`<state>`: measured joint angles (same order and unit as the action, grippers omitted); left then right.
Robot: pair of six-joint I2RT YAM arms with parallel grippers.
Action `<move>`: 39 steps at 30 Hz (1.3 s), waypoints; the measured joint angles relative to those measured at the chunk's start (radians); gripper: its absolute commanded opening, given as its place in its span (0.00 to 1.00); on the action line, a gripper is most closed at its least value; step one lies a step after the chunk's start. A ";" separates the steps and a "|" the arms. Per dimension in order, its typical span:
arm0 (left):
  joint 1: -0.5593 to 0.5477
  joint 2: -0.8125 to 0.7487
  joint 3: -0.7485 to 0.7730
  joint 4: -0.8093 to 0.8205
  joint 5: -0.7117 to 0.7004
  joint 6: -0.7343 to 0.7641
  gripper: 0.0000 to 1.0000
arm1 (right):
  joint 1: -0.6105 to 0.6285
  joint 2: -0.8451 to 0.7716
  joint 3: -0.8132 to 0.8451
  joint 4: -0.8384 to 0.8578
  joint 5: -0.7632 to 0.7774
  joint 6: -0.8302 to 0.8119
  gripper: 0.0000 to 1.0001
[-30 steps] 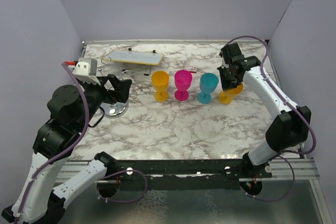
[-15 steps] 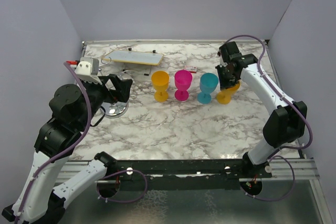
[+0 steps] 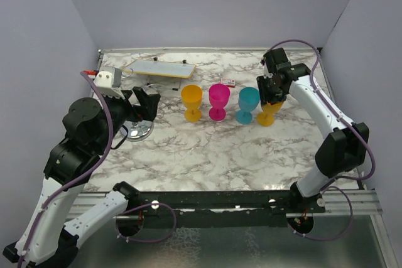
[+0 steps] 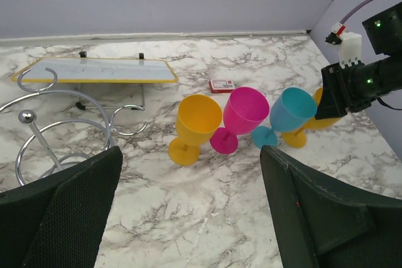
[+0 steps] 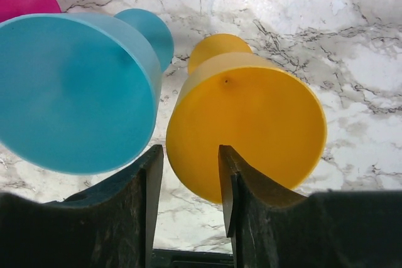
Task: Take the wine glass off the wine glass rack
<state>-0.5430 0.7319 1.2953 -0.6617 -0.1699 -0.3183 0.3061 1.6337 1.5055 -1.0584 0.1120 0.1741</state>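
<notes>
The chrome wine glass rack [image 3: 137, 131] stands at the table's left; its wire arms [image 4: 63, 123] carry nothing. My left gripper [image 3: 148, 101] hovers open just above it, its jaws [image 4: 190, 155] wide apart with nothing between them. Four wine glasses stand upright in a row: orange [image 3: 191, 101], pink [image 3: 219, 100], blue [image 3: 249, 103] and a second orange one [image 3: 270, 113]. My right gripper [image 3: 271, 92] is over that last orange glass [image 5: 251, 130]. Its jaws [image 5: 188, 152] are parted and straddle the near rim, one finger [image 5: 248, 186] inside the bowl, without pinching it.
A flat yellow-edged board [image 3: 158, 68] sits on its stand at the back left. A small red box [image 3: 228, 82] lies behind the pink glass. The blue glass [image 5: 75, 92] stands right beside my right gripper. Grey walls enclose the table on three sides.
The right gripper's jaws have opened off the orange glass, which went from tilted to standing on the table beside the blue one. The left arm has shifted slightly.
</notes>
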 measured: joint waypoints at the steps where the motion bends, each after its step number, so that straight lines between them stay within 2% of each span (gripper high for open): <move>1: 0.000 0.002 0.000 0.000 0.000 0.000 0.93 | 0.000 -0.005 0.002 0.000 0.000 0.000 0.43; 12: 0.000 0.031 0.000 0.003 0.000 -0.008 0.93 | 0.000 -0.176 0.007 0.016 0.006 -0.016 0.59; 16: 0.000 0.064 0.000 0.003 -0.002 -0.014 0.94 | 0.000 -0.285 0.002 0.061 -0.001 -0.043 0.61; 21: 0.000 0.100 0.011 0.008 -0.018 -0.024 0.94 | 0.000 -0.466 -0.052 0.164 -0.072 -0.101 0.76; 24: 0.000 0.111 0.025 0.020 -0.032 -0.027 0.94 | 0.000 -0.606 -0.132 0.258 -0.139 -0.135 0.88; 26: 0.000 0.112 0.039 0.027 -0.043 -0.027 0.94 | 0.000 -0.697 -0.188 0.318 -0.182 -0.153 0.92; 33: 0.000 0.113 0.105 0.066 -0.098 -0.013 0.94 | 0.039 -0.954 -0.306 0.482 -0.306 -0.209 0.94; 39: 0.000 0.089 0.120 0.109 -0.166 0.011 0.94 | 0.100 -1.114 -0.374 0.574 -0.317 -0.252 0.97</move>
<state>-0.5430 0.8204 1.4155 -0.5522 -0.3355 -0.3073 0.4065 0.5198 1.1313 -0.4847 -0.2054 -0.0776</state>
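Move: Just right of the right hand stands the orange glass it has set down: its middle is about 3 cm right, 1 cm ahead and 8 cm below, the parted fingers straddling its left rim. The blue glass lies some 5 cm left and 1 cm ahead of the right hand, the pink one about 15 cm left and 2 cm ahead, both equally low. From the left hand that orange glass is roughly 36 cm right, 13 cm ahead and 33 cm down. Rising clear of the orange glass's rim, the right hand goes straight up first, then up and back towards its base, about 27 cm up and 15 cm back in all. Its fingers spread from part open to nearly full, while the wrist swings up some 80 degrees from pointing down to roughly level, turning left. The empty, open left hand eases forward and dips slightly, then rises and drifts left. ##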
